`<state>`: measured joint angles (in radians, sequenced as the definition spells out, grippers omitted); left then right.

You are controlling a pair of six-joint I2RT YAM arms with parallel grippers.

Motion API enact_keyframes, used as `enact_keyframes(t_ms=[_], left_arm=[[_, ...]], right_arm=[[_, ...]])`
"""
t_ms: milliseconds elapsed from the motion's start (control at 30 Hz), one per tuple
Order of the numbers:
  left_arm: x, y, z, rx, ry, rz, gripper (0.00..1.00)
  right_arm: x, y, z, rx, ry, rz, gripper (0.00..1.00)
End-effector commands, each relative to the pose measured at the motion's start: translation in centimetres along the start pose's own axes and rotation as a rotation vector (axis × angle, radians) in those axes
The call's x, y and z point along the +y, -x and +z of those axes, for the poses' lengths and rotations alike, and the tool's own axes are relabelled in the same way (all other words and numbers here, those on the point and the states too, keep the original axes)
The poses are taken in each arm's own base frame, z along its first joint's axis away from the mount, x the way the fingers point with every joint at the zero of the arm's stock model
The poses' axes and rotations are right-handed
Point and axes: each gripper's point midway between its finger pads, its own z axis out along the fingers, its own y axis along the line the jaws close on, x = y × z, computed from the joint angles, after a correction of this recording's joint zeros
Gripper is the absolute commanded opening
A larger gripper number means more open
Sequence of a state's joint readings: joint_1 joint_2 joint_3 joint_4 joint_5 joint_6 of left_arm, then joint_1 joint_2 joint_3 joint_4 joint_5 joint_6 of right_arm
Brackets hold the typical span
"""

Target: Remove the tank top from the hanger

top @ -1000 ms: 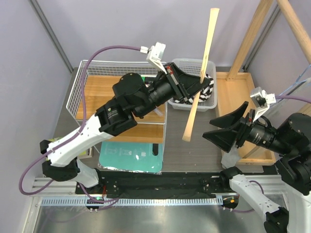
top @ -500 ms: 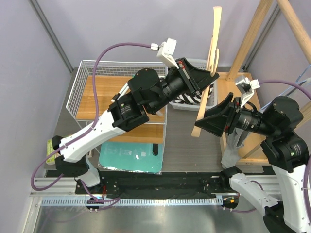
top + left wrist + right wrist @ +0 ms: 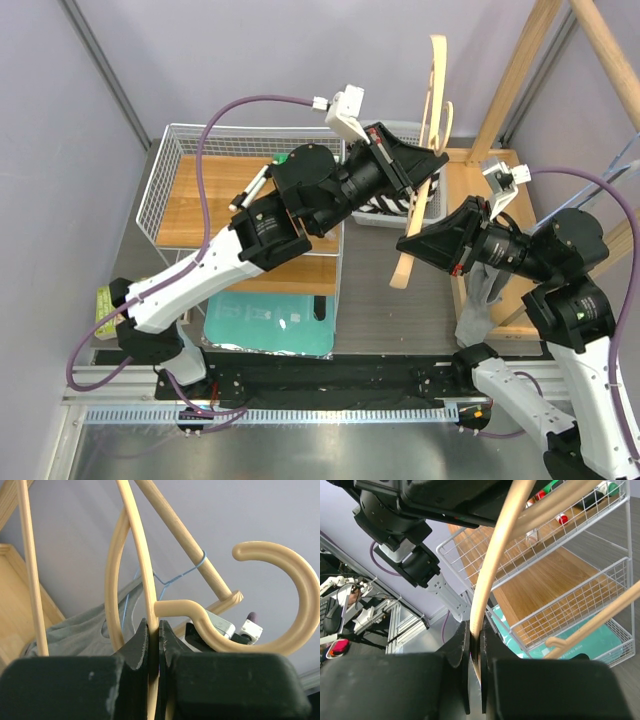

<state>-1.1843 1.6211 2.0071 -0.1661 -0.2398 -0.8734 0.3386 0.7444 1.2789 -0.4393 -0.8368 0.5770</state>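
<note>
A bare cream hanger (image 3: 432, 90) stands nearly upright in the air above the table, and no cloth is on it. My left gripper (image 3: 430, 170) is shut on its middle, just below the hook (image 3: 295, 590); the left wrist view shows the bar (image 3: 135, 545) pinched between the jaws (image 3: 154, 627). My right gripper (image 3: 408, 243) is shut on the hanger's lower arm (image 3: 495, 555), the jaws (image 3: 475, 630) clamping it. The black-and-white striped tank top (image 3: 385, 203) lies in the white basket (image 3: 438, 205) behind the left gripper.
A wooden clothes rack (image 3: 520, 60) stands at the right, with a grey sleeveless garment (image 3: 478, 300) hanging from it on a thin blue hanger (image 3: 170, 580). A white wire shelf (image 3: 200, 135) with wooden boards fills the left. A teal packet (image 3: 270, 320) lies below it.
My right arm swung in leftward and its jaws went from wide open to shut on the hanger's lower arm. The left gripper lowered the hanger slightly and shifted it right.
</note>
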Motion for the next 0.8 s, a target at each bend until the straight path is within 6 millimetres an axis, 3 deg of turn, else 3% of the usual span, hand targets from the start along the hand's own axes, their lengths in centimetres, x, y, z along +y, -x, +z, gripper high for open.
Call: enact_keyframes(t_ms=[0,33,133,200,267,400,533,667,733,767], left_arm=[[-2.8,3.5,-1.4,-0.096,-0.077,-0.040,0.04],[-2.6,3.4,-1.6,-0.095,-0.071,-0.036,0.22],[-2.3,4.2,-2.6,-0.119,-0.058,-0.012,0.49],[-2.7,4.7,-3.6,-0.121,-0.068,0.003,0.55],[-3.2,5.0,-4.3,-0.114,-0.088,0.007,0.69],[-5.4,5.7,-6.6,-0.081,-0.172,0.012,0.74],[-7.0,7.5,-9.9,-0.090,-0.228,0.040,0.73],[-7.1,8.3,-12.4,-0.070,-0.227,0.085,0.74],[-7.4,8.2,-13.2,-0.052,-0.239,0.090,0.74],[-8.1,8.3,-14.1,-0.035,-0.273,0.090,0.74]], right_arm=[[0.5,2.4,-0.1,-0.133,-0.015,0.052,0.01],[0.7,2.8,-0.1,-0.156,-0.011,0.053,0.01],[1.1,3.5,-0.4,-0.208,-0.009,0.092,0.01],[1.3,3.9,-0.6,-0.231,-0.017,0.103,0.01],[0.9,4.6,-0.8,-0.264,-0.052,0.121,0.01],[-0.7,6.0,-0.3,-0.317,-0.125,0.185,0.01],[-4.3,8.0,0.8,-0.397,-0.238,0.279,0.01],[-8.2,11.2,1.6,-0.547,-0.349,0.382,0.01],[-8.6,13.1,2.0,-0.609,-0.339,0.389,0.01],[-10.6,13.7,2.6,-0.642,-0.388,0.410,0.01]])
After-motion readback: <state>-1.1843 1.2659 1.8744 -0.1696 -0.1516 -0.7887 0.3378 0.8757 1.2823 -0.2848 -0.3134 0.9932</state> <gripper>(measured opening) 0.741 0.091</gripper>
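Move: Both hands grip the empty wooden hanger, whose middle is at the left fingers and some 7 cm ahead of the right hand, 5 cm to its right and 8 cm up. The rack's rail is roughly 23 cm right, 15 cm ahead and 15 cm above the right hand; the basket with the tank top lies about 28 cm ahead, 8 cm right and 41 cm below. From the left hand, the wire shelf is around 28 cm left, 8 cm ahead and 32 cm down. The left hand opens its fingers wide, letting go of the hanger near the hook, then draws away about 12 cm to its left, rising 8 cm and easing back towards its base. The right hand keeps its pinch on the hanger's near arm and carries it forward some 11 cm, slowly at first and then faster and slightly up, while the wrist rolls and swings clockwise about 30 degrees to bring the hook side round towards the rack. ##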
